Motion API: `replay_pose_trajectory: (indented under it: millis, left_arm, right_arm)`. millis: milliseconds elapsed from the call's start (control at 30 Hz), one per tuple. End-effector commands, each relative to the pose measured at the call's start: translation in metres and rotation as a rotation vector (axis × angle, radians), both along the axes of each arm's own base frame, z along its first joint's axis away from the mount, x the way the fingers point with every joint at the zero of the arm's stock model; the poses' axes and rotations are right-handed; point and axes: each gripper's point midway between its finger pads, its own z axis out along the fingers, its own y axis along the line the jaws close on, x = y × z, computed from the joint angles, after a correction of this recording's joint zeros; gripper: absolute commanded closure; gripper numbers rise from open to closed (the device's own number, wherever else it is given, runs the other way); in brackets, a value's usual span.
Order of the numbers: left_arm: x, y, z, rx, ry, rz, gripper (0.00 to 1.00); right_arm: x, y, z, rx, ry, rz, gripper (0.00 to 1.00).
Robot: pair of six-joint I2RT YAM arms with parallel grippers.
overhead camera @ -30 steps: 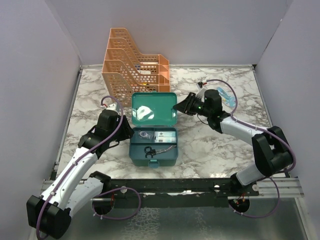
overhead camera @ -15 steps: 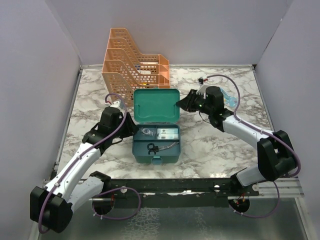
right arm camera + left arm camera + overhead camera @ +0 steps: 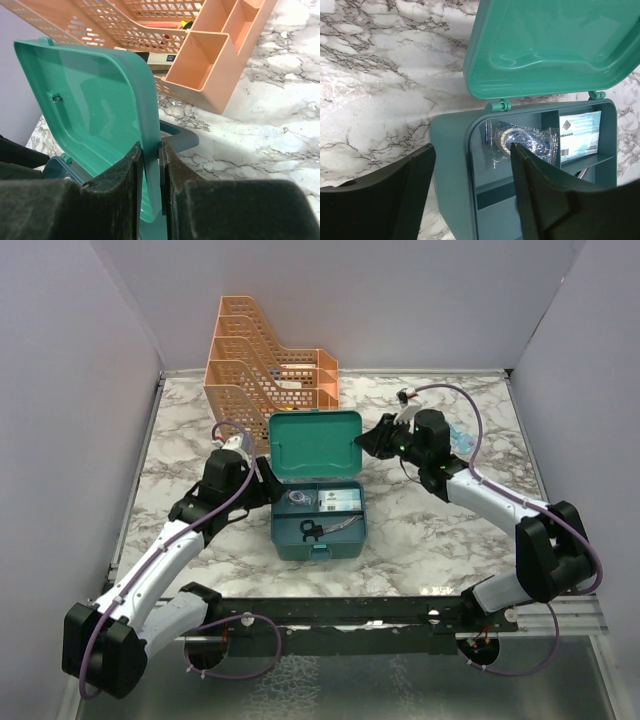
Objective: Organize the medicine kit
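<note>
The teal medicine kit [image 3: 318,540] stands open in the middle of the table, its lid [image 3: 315,445] raised at the back. My right gripper [image 3: 374,440] is shut on the lid's right edge [image 3: 150,100], one finger on each face. My left gripper [image 3: 268,492] is open and straddles the box's left wall [image 3: 451,165], one finger outside and one inside, with gaps on both sides. Inside the divided tray lie a bagged tape roll [image 3: 522,142], a printed packet [image 3: 580,132] and black scissors [image 3: 310,530].
An orange perforated file rack [image 3: 270,370] stands right behind the kit, close to the lid [image 3: 95,105] and my right fingers. A small pale blue item [image 3: 462,438] lies at the back right behind the right arm. Walls enclose the marble table [image 3: 440,530] on three sides.
The lid has swung up higher in the right gripper. The kit has slid a little right and away. The left jaws have widened around the box's left wall.
</note>
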Motion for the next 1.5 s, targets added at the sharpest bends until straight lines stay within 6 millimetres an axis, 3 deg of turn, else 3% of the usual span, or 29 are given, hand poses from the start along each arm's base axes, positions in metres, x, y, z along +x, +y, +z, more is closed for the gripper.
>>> replay_pose_trajectory:
  millis: [0,133,333,567,733,833,933,1200,1333,1467]
  left_arm:
    - [0.003,0.002,0.020,-0.009,-0.072,0.000,0.31]
    - [0.001,0.010,0.030,0.028,-0.099,0.009,0.23]
    - [0.005,0.017,0.062,0.059,-0.180,0.018,0.17]
    - [0.026,0.028,0.102,0.128,-0.263,0.067,0.17]
    - [0.047,0.024,0.136,0.153,-0.341,0.052,0.17]
    - [0.057,0.015,0.149,0.202,-0.399,-0.036,0.18]
    - [0.058,-0.004,0.152,0.307,-0.476,-0.286,0.20]
    - [0.057,-0.017,0.163,0.491,-0.632,-0.589,0.17]
    - [0.067,-0.014,0.166,0.585,-0.669,-0.641,0.15]
    - [0.059,-0.033,0.166,0.563,-0.699,-0.818,0.16]
  right_arm:
    - [0.000,0.001,0.041,0.022,-0.186,0.047,0.83]
    - [-0.005,0.002,0.045,0.006,-0.254,0.081,0.83]
    - [-0.008,0.003,0.052,-0.020,-0.328,0.116,0.83]
    - [-0.014,0.001,0.068,-0.051,-0.455,0.145,0.82]
    - [-0.026,-0.003,0.078,-0.072,-0.564,0.167,0.82]
    - [-0.034,-0.001,0.083,-0.074,-0.612,0.201,0.82]
    - [-0.042,0.000,0.085,-0.073,-0.649,0.229,0.81]
    - [-0.051,0.001,0.087,-0.090,-0.698,0.272,0.81]
    - [-0.056,0.002,0.089,-0.104,-0.724,0.302,0.81]
    - [-0.057,0.003,0.087,-0.120,-0.719,0.321,0.81]
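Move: The green lid, leaning back on its hinges, has its middle about 8 cm ahead of my left hand, 9 cm to its right and 4 cm above. The box's middle is 6 cm back, 9 cm right and 7 cm below that hand; the orange rack is some 16 cm straight ahead. My right hand already grips the lid's right edge, the lid's middle 9 cm to its left; the box's middle is 12 cm back, 9 cm left and 11 cm below. My left hand climbs about 16 cm from above the box's rear-left corner, then also reaches some 7 cm forward to the lid's upper left corner, opening wider, rolling its left side up and turning clockwise, fingers tipping up. My right hand keeps its pinch and draws the lid back and up 5 cm each way, tipping up about 30 degrees. ##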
